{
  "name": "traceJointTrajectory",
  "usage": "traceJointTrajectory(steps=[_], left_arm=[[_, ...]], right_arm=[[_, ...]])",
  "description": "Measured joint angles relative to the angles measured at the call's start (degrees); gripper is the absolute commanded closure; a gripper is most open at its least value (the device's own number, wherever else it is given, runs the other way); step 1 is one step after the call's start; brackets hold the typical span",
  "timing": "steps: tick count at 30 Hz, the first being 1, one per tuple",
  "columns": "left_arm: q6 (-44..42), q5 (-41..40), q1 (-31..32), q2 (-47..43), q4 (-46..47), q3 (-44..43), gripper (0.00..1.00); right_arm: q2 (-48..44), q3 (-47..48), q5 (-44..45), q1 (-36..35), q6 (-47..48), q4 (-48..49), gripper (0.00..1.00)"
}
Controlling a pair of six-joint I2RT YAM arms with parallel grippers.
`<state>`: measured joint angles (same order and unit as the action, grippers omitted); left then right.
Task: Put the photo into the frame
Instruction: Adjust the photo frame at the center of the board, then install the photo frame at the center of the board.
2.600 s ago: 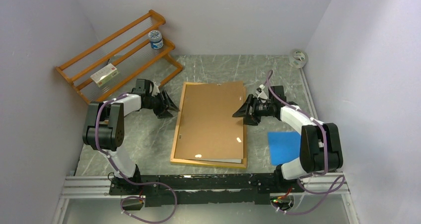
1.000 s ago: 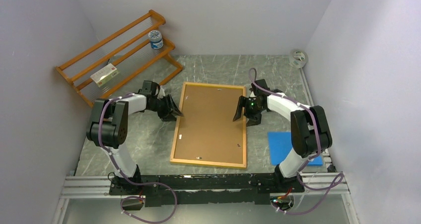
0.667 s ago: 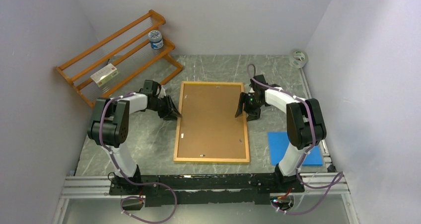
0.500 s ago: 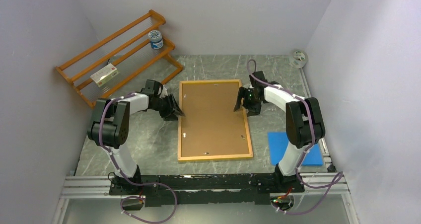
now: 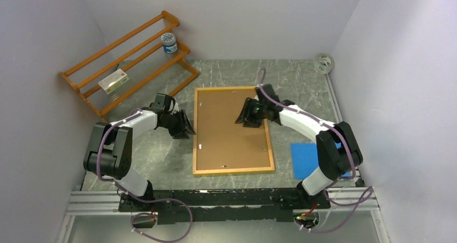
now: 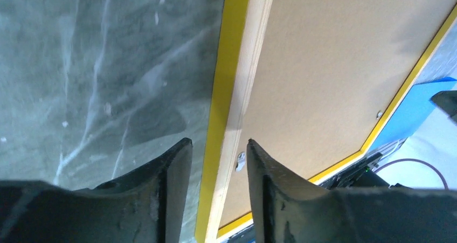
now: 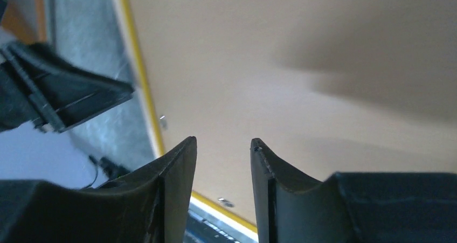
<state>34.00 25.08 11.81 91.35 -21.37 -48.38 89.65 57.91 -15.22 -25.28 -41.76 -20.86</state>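
The frame [image 5: 233,170] lies face down in the middle of the table, with the brown backing board [image 5: 229,130] filling it. The photo is hidden. My left gripper [image 5: 186,125] hangs open just off the frame's left edge. In the left wrist view the frame's yellow edge [image 6: 229,92] runs in line with the gap of the left gripper [image 6: 218,146], and nothing is held. My right gripper [image 5: 242,116] hovers over the upper right of the board. In the right wrist view the right gripper [image 7: 222,141] is open and empty above the backing board [image 7: 269,65].
An orange slatted rack [image 5: 126,60] stands at the back left with a small jar [image 5: 169,42] and a flat box [image 5: 113,81] on it. A blue sheet [image 5: 310,159] lies right of the frame. A tape roll [image 5: 323,63] sits in the back right corner.
The frame swung straight and shifted slightly right. My right gripper left the frame's right edge, moved left over the board, and its jaws narrowed. My left gripper moved a little toward the front.
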Motion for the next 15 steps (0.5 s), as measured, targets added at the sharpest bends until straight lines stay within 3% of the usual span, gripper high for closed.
traceJointTrajectory(steps=[6,15], left_arm=[[0.9,2.2,0.0,-2.9,0.4,5.4,0.74],[2.7,6.8,0.0,-4.6,3.3,10.1,0.74]], right_arm=[[7.5,-0.5,-6.8,-11.6,-6.6,12.0,0.69],[18.2,4.1,-10.6,-19.1,-10.8,16.6,0.84]])
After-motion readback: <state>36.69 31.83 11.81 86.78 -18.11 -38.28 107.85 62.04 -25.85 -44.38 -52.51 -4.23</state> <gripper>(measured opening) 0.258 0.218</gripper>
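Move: The stretch of frame rail beside the left clip lies about 5 cm back from the left gripper, 1 cm to its right and 2 cm below; the left clip is some 4 cm back, 3 cm right. From the right gripper that left clip lies about 18 cm left, 9 cm back and 8 cm below; the bottom clip is 8 cm left and 17 cm back, the right clip 9 cm right and 10 cm back. Draw the left gripper back about 5 cm along the frame's left rail, sinking slightly, and narrow its fingers to pinch the rail beside the left clip. Meanwhile swing the right gripper about 15 cm left across the backing board, also back and down, towards that clip, turning the wrist counter-clockwise and closing the fingers most of the way, without yet reaching the clip. ##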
